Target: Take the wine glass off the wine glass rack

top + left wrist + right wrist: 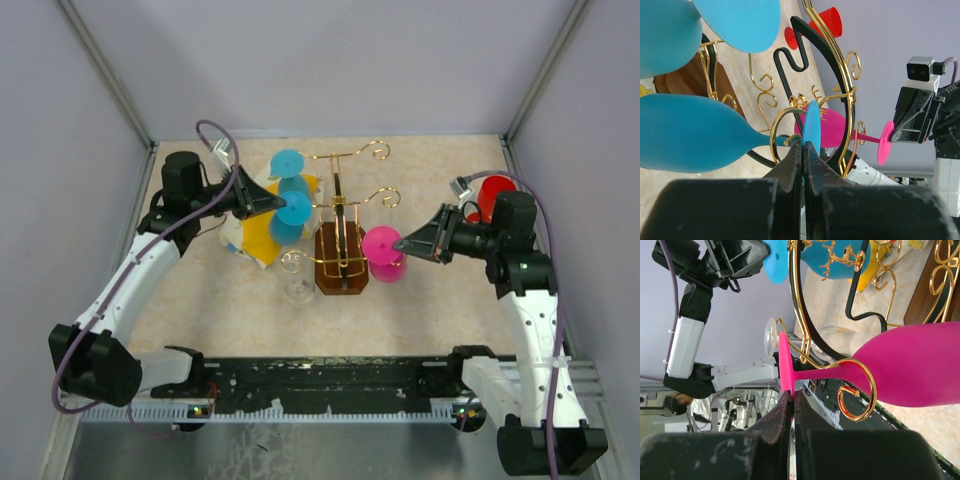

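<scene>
The wine glass rack [340, 215] is gold wire on a dark wood base [341, 262]. Two blue wine glasses [293, 208] hang on its left arms and a pink wine glass [383, 245] on its right arm. My left gripper [275, 200] is shut on the thin foot [812, 125] of the nearer blue glass, whose bowl [690, 132] lies to the left. My right gripper [402, 243] is shut on the pink glass's foot [785, 360]. The pink stem rests in a gold scroll [860, 390], and the bowl [920, 365] lies to the right.
A clear glass [296, 275] hangs on the rack left of the base. A red glass [493, 190] stands at the back right behind my right arm. A yellow-and-white cloth [262, 235] lies under the blue glasses. Walls close in the left, right and back.
</scene>
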Robot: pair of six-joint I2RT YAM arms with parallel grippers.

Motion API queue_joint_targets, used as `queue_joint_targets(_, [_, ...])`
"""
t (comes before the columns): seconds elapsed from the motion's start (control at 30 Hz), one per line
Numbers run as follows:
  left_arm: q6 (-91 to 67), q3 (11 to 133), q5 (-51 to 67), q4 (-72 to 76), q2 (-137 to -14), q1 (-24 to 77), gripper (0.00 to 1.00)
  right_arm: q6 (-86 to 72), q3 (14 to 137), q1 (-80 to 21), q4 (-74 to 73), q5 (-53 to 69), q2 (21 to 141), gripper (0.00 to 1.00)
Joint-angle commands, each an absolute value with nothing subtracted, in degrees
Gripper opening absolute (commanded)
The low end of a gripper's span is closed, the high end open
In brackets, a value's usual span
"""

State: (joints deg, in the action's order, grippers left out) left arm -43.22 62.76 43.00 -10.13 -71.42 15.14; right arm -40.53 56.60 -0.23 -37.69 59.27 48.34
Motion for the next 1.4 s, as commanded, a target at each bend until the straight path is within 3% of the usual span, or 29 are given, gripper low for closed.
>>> queue_joint_targets(0.0, [-41.6, 65.7, 41.8, -10.7, -71.2, 15.4, 0.0, -40.1, 57.4, 0.0, -35.4, 60.9, 47.3, 0.0])
queue_joint_targets(0.73, [-37.2, 66.4, 44.3, -17.3, -69.3, 7.3, 0.0, -39.5, 55.9, 0.0, -35.2, 60.3, 46.8, 0.0])
queue_joint_targets(1.37, [-46.5, 62.6, 44.0, -4.2, -69.7, 4.8, 0.0, -41.1, 55.6, 0.0, -33.0, 60.9, 46.2, 0.0])
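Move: The left hand already pinches the edge of the middle blue glass's foot, whose centre is about 3 cm to its right and 1 cm back. The rear blue glass's foot is some 10 cm ahead, 1 cm right and 4 cm lower; the clear glass's foot is 13 cm back, 2 cm right and 3 cm lower, and the rack post 13 cm right, level fore and aft, its middle 12 cm below. The right hand grips the pink glass's foot, centred 4 cm to its left, level fore and aft, at its height. The left hand keeps its shut pinch on the middle blue glass's foot and draws it about 5 cm to the left and 2 cm forward, away from the rack post, swinging some 10 degrees counter-clockwise, with the stem still in its gold loop so that the rack is tugged along. The leftward pull stops near the end and the hand then rises about a centimetre, while the right hand stays in place and keeps its pinch on the pink glass's foot. ##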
